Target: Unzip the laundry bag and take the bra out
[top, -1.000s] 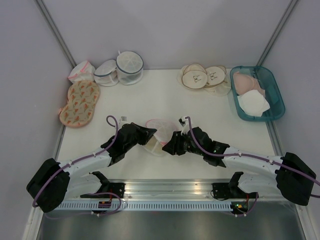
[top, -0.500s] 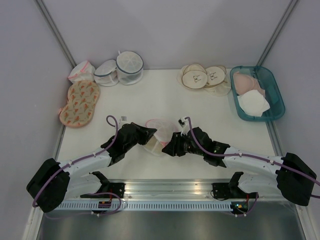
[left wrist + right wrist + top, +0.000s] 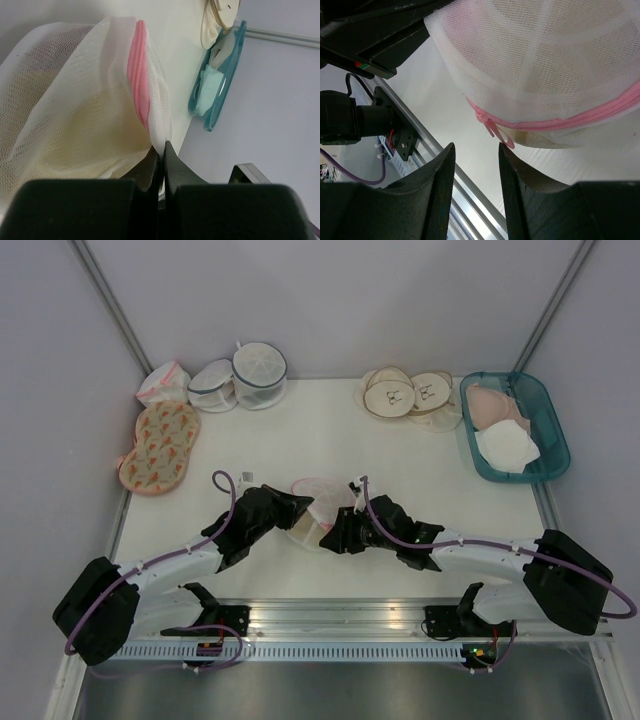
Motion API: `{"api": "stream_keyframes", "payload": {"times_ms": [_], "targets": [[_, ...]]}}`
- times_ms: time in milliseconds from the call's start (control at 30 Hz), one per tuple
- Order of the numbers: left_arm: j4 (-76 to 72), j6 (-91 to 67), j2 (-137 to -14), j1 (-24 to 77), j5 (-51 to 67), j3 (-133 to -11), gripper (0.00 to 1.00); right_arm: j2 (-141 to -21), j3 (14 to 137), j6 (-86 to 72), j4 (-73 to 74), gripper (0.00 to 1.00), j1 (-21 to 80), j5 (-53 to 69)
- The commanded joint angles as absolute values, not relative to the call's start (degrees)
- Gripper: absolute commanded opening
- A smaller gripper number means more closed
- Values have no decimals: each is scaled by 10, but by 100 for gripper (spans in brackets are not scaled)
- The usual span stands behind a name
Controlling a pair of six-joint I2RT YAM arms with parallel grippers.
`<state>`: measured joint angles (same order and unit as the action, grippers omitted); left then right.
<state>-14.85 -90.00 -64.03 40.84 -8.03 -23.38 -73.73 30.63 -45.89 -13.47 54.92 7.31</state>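
Observation:
The laundry bag (image 3: 318,502), a white mesh dome with a pink zipper rim, lies near the table's front between the two arms. My left gripper (image 3: 162,146) is shut on the bag's (image 3: 75,110) mesh edge just below the pink zipper (image 3: 139,80). My right gripper (image 3: 476,145) stands open under the bag (image 3: 545,65), and the pink zipper pull (image 3: 497,131) hangs just above the gap, near the right finger's tip, gripped by neither finger. A cream-coloured bra (image 3: 540,141) shows through the mesh, inside the bag.
White mesh bags (image 3: 240,375) and a pouch (image 3: 162,383) with pink edging sit at the back left, a patterned bra (image 3: 160,445) beside them. Beige mesh bags (image 3: 405,392) lie at the back centre. A teal tray (image 3: 548,415) with garments is at the right.
My right arm has shifted left, bringing its gripper closer under the laundry bag, with the jaws a touch wider. The left gripper has kept its hold and place.

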Motion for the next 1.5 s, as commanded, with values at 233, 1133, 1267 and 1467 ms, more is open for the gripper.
{"api": "stream_keyframes", "payload": {"times_ms": [233,1133,1267,1467], "targets": [[-170,-909,-630,405,-75,-236,2,-787,310,-458,-213,46,552,61],[-181,-905,-625,403,-68,-211,2,-754,323,-449,-185,13,539,20],[-183,-901,-626,399,-64,-212,2,-748,325,-446,-163,0,538,7],[-179,-864,-623,382,-44,-211,2,-735,363,-418,-27,0,539,-53]]}}
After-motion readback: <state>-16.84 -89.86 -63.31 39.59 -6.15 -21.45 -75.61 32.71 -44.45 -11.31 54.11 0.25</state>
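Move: The pink zipper pull is about 2 cm ahead of the right fingertips and 1 cm to their left, nearly level with them. The left gripper's pinch on the mesh edge lies some 9 cm ahead of the right hand, 4 cm left and 3 cm up. The cream bra shows through the mesh roughly 3 cm ahead, 5 cm left and 4 cm down. From the left hand, the pull is about 7 cm back, 3 cm right and 3 cm lower. Dip the half-open right gripper about 2 cm, easing forward and slightly left, then lift it back about as much while carrying it on forward to the zipper pull. Close the fingers to pinch the pull, then draw about 1 cm to the right. Keep the left gripper still, shut on the mesh edge. ##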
